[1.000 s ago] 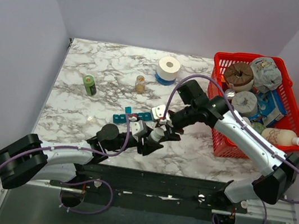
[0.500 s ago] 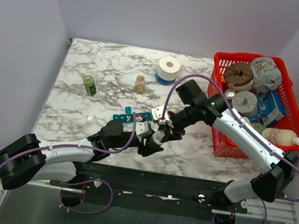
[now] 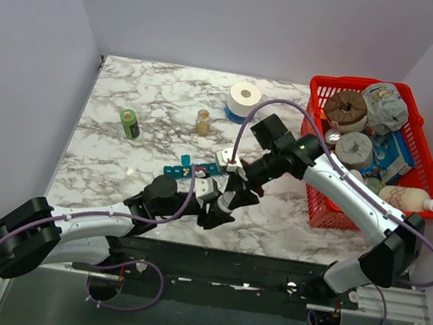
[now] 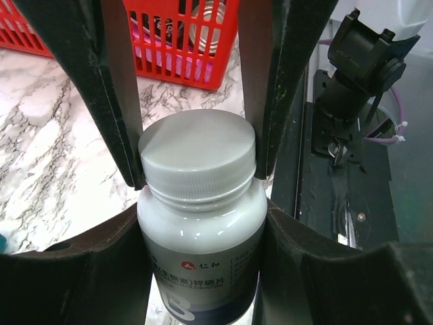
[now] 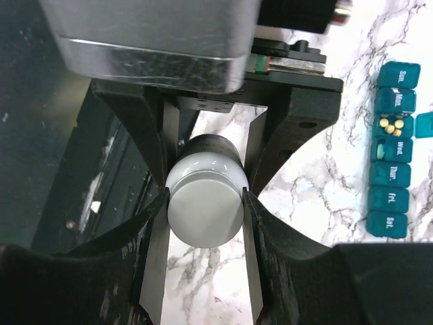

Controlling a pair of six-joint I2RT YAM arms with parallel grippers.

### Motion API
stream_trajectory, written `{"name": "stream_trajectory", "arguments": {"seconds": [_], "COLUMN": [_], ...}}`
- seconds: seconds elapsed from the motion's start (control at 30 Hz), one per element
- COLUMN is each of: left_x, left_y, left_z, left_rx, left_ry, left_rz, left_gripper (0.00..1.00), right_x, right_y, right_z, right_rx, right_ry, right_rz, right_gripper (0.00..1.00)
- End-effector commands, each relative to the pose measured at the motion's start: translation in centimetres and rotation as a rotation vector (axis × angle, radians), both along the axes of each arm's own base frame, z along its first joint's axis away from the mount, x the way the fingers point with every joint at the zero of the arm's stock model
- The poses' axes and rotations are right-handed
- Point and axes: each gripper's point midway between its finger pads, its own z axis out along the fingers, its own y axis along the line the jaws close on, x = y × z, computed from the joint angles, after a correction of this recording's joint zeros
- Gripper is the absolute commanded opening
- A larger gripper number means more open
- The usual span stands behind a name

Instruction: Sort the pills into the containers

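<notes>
A white bottle with a white screw cap hangs above the table's near side, and my left gripper is shut on its body. My right gripper is shut on the cap, one pad against each side. In the top view both grippers meet at the bottle, just right of the teal containers strip. The right wrist view shows that strip with one compartment open and several tan pills inside it. The other lids are down.
A red mesh basket full of goods stands at the right. At the back are a white tape roll, a small amber jar and a green can. The table's black front rail runs just below the grippers.
My right gripper has closed its fingers onto the bottle's cap while its arm shifted slightly left. The left gripper keeps its hold on the bottle.
</notes>
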Motion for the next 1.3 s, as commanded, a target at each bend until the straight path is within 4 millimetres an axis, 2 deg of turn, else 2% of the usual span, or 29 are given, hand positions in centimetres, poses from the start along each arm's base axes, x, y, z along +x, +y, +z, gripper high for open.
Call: {"name": "stream_trajectory", "arguments": {"seconds": [0.0, 0.07, 0.3, 0.47, 0.53, 0.7, 0.87, 0.97, 1.03, 1.1, 1.13, 1.2, 1.23, 1.27], "left_x": [1.9, 2.6, 6.0, 6.5, 6.3, 5.3, 4.4, 3.7, 2.7, 2.3, 1.4, 0.8, -0.2, -0.5], "left_y": [0.3, 0.9, 2.8, 2.9, 2.5, 2.0, 2.0, 2.3, 2.2, 2.2, 2.0, 1.7, 1.4, 1.2], "left_z": [6.9, 7.5, 6.8, 6.4, 6.0, 4.8, 3.8, 3.7, 3.9, 3.9, 4.1, 4.6, 4.4, 4.5], "left_rx": [-0.199, -0.209, -0.130, -0.105, -0.097, -0.083, -0.065, -0.067, -0.076, -0.077, -0.085, -0.099, -0.098, -0.100], "left_ry": [-0.154, -0.171, -0.192, -0.189, -0.180, -0.165, -0.148, -0.148, -0.147, -0.145, -0.141, -0.137, -0.119, -0.106], "left_rz": [0.098, 0.153, 0.361, 0.382, 0.360, 0.299, 0.252, 0.213, 0.157, 0.123, 0.071, 0.025, -0.039, -0.061], "left_gripper": [0.00, 0.00, 0.00, 0.00, 0.00, 0.00, 0.00, 0.00, 0.00, 0.00, 0.00, 0.00, 0.00, 0.00], "right_x": [-1.8, -1.2, 1.4, 2.5, 2.5, 2.0, 3.2, 3.0, 2.6, 1.5, 1.3, 0.2, 0.2, -1.1], "right_y": [1.4, 1.5, 0.8, 0.9, 1.4, 2.1, 1.3, 0.4, -0.1, -1.0, -1.1, -1.0, -0.6, -1.1], "right_z": [0.0, -0.6, -2.9, -3.4, -2.7, 0.3, 4.5, 5.6, 6.0, 6.1, 6.2, 6.6, 7.1, 6.9], "right_rx": [0.022, -0.015, -0.178, -0.200, -0.182, -0.106, 0.014, 0.051, 0.088, 0.109, 0.151, 0.238, 0.307, 0.308], "right_ry": [0.158, 0.180, 0.192, 0.193, 0.200, 0.210, 0.141, 0.083, -0.010, -0.056, -0.140, -0.201, -0.310, -0.247], "right_rz": [-0.025, -0.089, -0.326, -0.407, -0.392, -0.319, -0.309, -0.251, -0.160, -0.086, -0.007, 0.096, 0.216, 0.265], "right_gripper": [0.48, 0.48, 0.48, 0.51, 0.54, 0.78, 0.92, 1.00, 1.00, 1.00, 1.00, 1.00, 1.00, 1.00]}}
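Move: My left hand holds the white pill bottle upright, its cap about 4 cm above that hand point. My right fingers are already shut around this cap, so it lies right at my right hand point. The teal pill organizer lies on the table about 11 cm ahead and 9 cm left of my left hand, some 12 cm below; the amber jar stands about 22 cm ahead, 9 cm left and 10 cm below. I twist the bottle and cap against each other, my right hand on the cap turning clockwise about 20 degrees and my left, gripping the bottle, turning counter-clockwise about 16, while both drift forward and left. Then my right fingers open wide and that hand lifts off the cap, rising about 7 cm and easing right, then back, while it turns back counter-clockwise. My left hand keeps its grip, rises 3 to 4 cm, then draws back a little with some of its turn undone. ##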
